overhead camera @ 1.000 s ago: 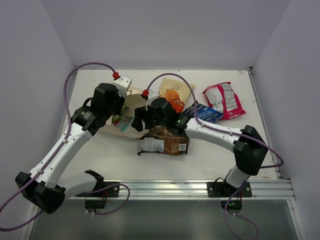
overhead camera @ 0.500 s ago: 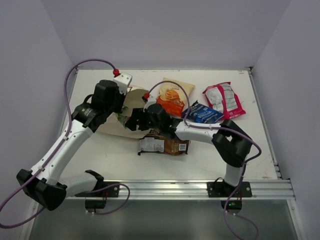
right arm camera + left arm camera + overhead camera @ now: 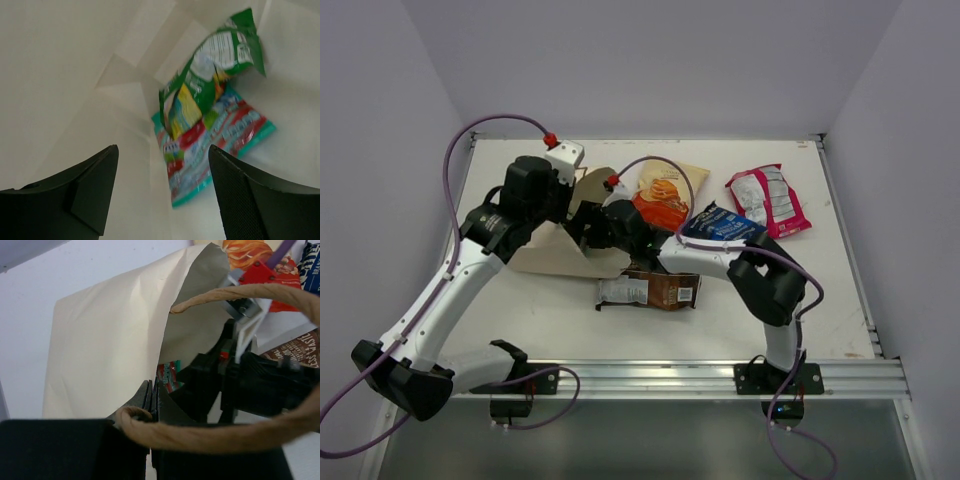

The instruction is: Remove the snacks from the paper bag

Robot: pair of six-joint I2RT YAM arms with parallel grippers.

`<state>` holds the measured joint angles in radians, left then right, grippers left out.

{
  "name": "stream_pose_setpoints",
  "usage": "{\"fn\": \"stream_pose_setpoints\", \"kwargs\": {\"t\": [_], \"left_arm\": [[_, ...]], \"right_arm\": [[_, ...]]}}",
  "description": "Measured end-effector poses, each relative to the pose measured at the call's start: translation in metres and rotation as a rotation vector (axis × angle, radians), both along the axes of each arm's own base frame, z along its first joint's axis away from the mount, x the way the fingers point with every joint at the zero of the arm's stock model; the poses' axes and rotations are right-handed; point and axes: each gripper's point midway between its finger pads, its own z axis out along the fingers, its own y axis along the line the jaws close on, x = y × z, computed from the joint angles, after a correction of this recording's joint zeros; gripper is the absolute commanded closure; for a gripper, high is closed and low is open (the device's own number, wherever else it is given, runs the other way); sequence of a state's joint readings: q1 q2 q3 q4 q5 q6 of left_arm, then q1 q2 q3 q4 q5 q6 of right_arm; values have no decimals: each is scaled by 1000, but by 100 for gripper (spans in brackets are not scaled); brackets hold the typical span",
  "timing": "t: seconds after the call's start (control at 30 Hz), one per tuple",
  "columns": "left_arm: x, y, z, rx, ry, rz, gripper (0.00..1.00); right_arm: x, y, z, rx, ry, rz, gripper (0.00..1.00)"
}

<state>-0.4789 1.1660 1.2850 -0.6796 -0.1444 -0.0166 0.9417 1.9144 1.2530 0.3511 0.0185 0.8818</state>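
The tan paper bag (image 3: pixel 560 255) lies on its side, mouth toward the right. My left gripper (image 3: pixel 564 208) is shut on the bag's upper rim (image 3: pixel 151 395), and a cord handle (image 3: pixel 240 292) loops over it. My right gripper (image 3: pixel 584 231) is open and reaches into the bag's mouth. Its view shows the inside of the bag. There the small green packet (image 3: pixel 220 70) lies on the teal candy pack (image 3: pixel 215 145), just ahead of the open right gripper (image 3: pixel 162 150). A bit of the teal pack shows in the left wrist view (image 3: pixel 170 376).
Four snacks lie on the table outside the bag: the orange-and-cream chips (image 3: pixel 666 196), the dark blue packet (image 3: pixel 725 226), the pink-and-white packet (image 3: pixel 769 201) at the back right, and the long dark brown packet (image 3: pixel 650 290) under the right forearm.
My right gripper has moved left from above the brown packet into the bag's mouth. The left gripper has raised the rim, and the bag's top side now hides the packets inside from above.
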Motion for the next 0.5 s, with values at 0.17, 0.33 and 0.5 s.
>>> {"fn": "stream_pose_setpoints", "kwargs": {"t": [0.17, 0.33, 0.5], "left_arm": [[-3, -8, -1, -35, 16, -28, 100], [-6, -16, 0, -71, 29, -57, 100], [-10, -23, -3, -100, 51, -80, 100]], "right_arm": [[22, 18, -14, -3, 6, -47, 21], [40, 39, -36, -27, 36, -67, 20], [51, 47, -59, -59, 69, -96, 24]]}}
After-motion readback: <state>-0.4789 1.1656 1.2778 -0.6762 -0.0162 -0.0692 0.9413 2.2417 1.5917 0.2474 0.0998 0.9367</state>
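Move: The green snack at the bottom of the tilted paper bag lies some 7 cm ahead of the right hand, 7 cm to its left and 10 cm below; the teal-red snack is tucked against it, about 3 cm nearer the base and 2 cm to its right. Outside the bag, the brown snack lies roughly 11 cm back and 14 cm right of the right hand, 14 cm below. From the left hand, the green snack is about 6 cm ahead, straight below by some 22 cm. The green snack is what the right hand closes in on, reaching deeper into the bag: about 6 cm down, 5 cm forward and 5 cm left, fingers kept wide open and wrist nearly steady. The left hand keeps its pinch on the bag's rim, easing it some 2.5 cm to the right with a slight clockwise turn. ##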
